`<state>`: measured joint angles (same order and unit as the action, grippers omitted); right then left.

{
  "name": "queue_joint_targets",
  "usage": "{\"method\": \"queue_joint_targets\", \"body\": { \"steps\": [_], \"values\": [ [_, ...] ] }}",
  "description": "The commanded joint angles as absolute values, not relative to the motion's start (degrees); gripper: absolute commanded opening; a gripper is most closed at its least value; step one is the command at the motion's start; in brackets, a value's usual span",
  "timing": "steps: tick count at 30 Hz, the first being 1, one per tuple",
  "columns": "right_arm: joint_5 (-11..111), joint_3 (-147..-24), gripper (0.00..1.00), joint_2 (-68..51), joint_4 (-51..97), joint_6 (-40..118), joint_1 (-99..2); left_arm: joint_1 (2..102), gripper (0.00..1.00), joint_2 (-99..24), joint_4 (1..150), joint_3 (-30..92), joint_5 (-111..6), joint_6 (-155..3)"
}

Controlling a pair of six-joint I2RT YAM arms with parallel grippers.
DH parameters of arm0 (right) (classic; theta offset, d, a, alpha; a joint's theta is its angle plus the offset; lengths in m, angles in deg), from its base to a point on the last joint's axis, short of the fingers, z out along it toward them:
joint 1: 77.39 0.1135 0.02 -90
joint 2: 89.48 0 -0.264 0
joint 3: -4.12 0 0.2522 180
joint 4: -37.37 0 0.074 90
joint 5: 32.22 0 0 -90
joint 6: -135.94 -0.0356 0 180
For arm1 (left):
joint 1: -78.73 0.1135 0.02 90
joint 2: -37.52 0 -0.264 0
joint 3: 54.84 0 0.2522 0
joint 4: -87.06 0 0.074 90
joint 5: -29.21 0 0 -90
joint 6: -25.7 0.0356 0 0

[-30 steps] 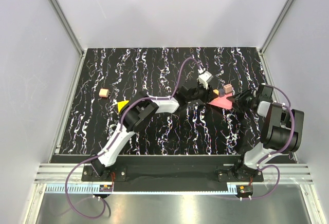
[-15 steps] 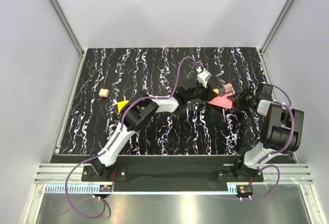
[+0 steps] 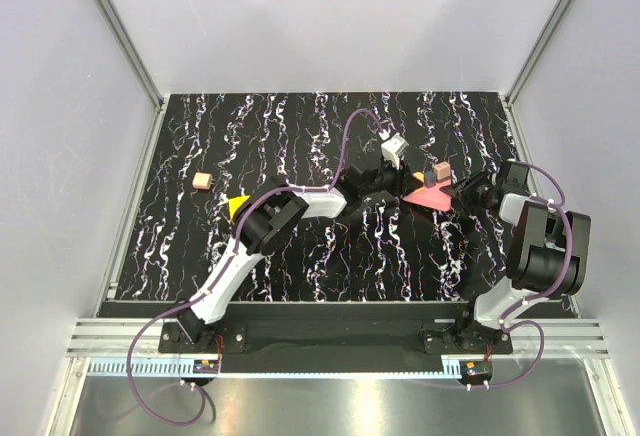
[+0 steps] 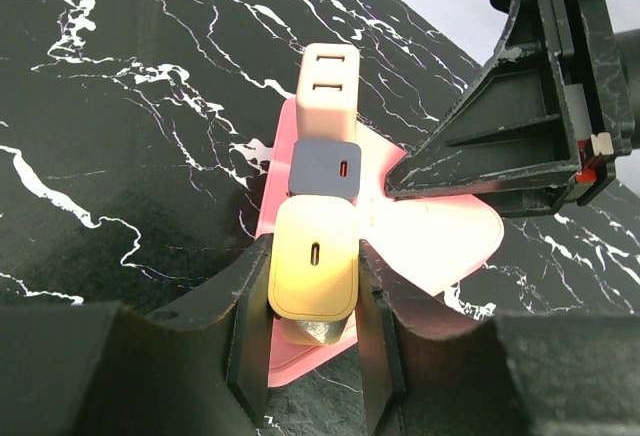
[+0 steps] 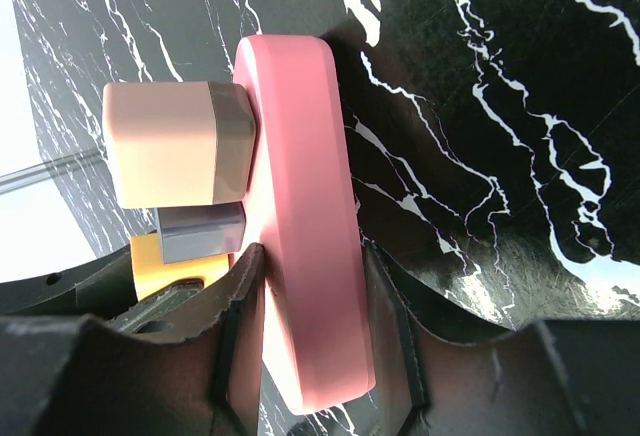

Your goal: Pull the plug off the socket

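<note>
The pink triangular socket (image 4: 440,241) (image 3: 428,197) (image 5: 300,156) lies right of centre on the black marbled table, and three plugs stand on it. My left gripper (image 4: 312,286) (image 3: 393,182) is shut on the yellow plug (image 4: 312,256), with the plug's shiny near side showing. A grey plug (image 4: 325,166) and a beige plug (image 4: 330,81) sit behind it in a row. My right gripper (image 5: 310,296) (image 3: 462,194) is shut on the socket's edge from the right. In the right wrist view, the beige plug (image 5: 165,141), grey plug (image 5: 200,231) and yellow plug (image 5: 165,261) stick out sideways.
A small tan cube (image 3: 203,181) and a yellow wedge (image 3: 238,206) lie at the left of the table (image 3: 300,126). Grey walls enclose the table on three sides. The two arms meet over the socket, their fingers close together.
My left wrist has drifted slightly left and away, still holding the yellow plug. The right arm and the socket have barely moved.
</note>
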<state>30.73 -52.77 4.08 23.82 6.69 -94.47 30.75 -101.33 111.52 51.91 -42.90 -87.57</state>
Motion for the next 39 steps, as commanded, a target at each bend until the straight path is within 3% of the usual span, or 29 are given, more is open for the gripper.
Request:
{"method": "queue_joint_targets", "body": {
  "steps": [1,13,26,31,39],
  "values": [
    [40.7,-50.7,0.00,7.1,13.9,8.6,-93.1,30.5,0.00,-98.0,127.4,57.5,-44.2,-92.2],
    [40.6,-50.9,0.00,7.1,13.9,8.9,-93.1,29.3,0.00,-94.2,124.7,53.6,-43.0,-83.6],
    [40.1,-51.0,0.00,7.2,13.2,9.7,-93.1,30.2,0.00,-99.2,121.8,64.9,-42.7,-84.9],
    [40.1,-51.2,0.00,7.4,13.0,9.5,-93.1,30.5,0.00,-96.3,128.0,56.6,-44.0,-87.5],
    [39.9,-50.6,0.00,6.9,13.9,10.1,-93.1,30.5,0.00,-92.9,125.2,53.1,-45.3,-82.8]
  ]
}}
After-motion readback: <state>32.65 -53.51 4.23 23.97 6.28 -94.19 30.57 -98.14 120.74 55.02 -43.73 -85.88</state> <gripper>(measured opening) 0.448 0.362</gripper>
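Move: The left hand still grips the yellow plug, seated at the near-left end of the pink socket's row; the middle of the pink socket lies some 4 cm to its right, about 2 cm back and 4 cm below. The grey plug stands roughly 4 cm to this hand's right and 2 cm ahead, the peach plug about 7 cm to the right and 4 cm ahead. From the right hand, shut on the socket's right part, the yellow plug is about 9 cm left and 2 cm ahead. With its grip on the yellow plug unchanged, the left hand at first hardly shifts, tilting only a few degrees, then pulls the plug quickly upward about 10 cm, away from the pink socket, its fingertips tipping up some 15 degrees as it goes. Against this the right hand keeps the socket's right part pinched between its fingers and stays nearly where it is, giving less than 1 cm. ##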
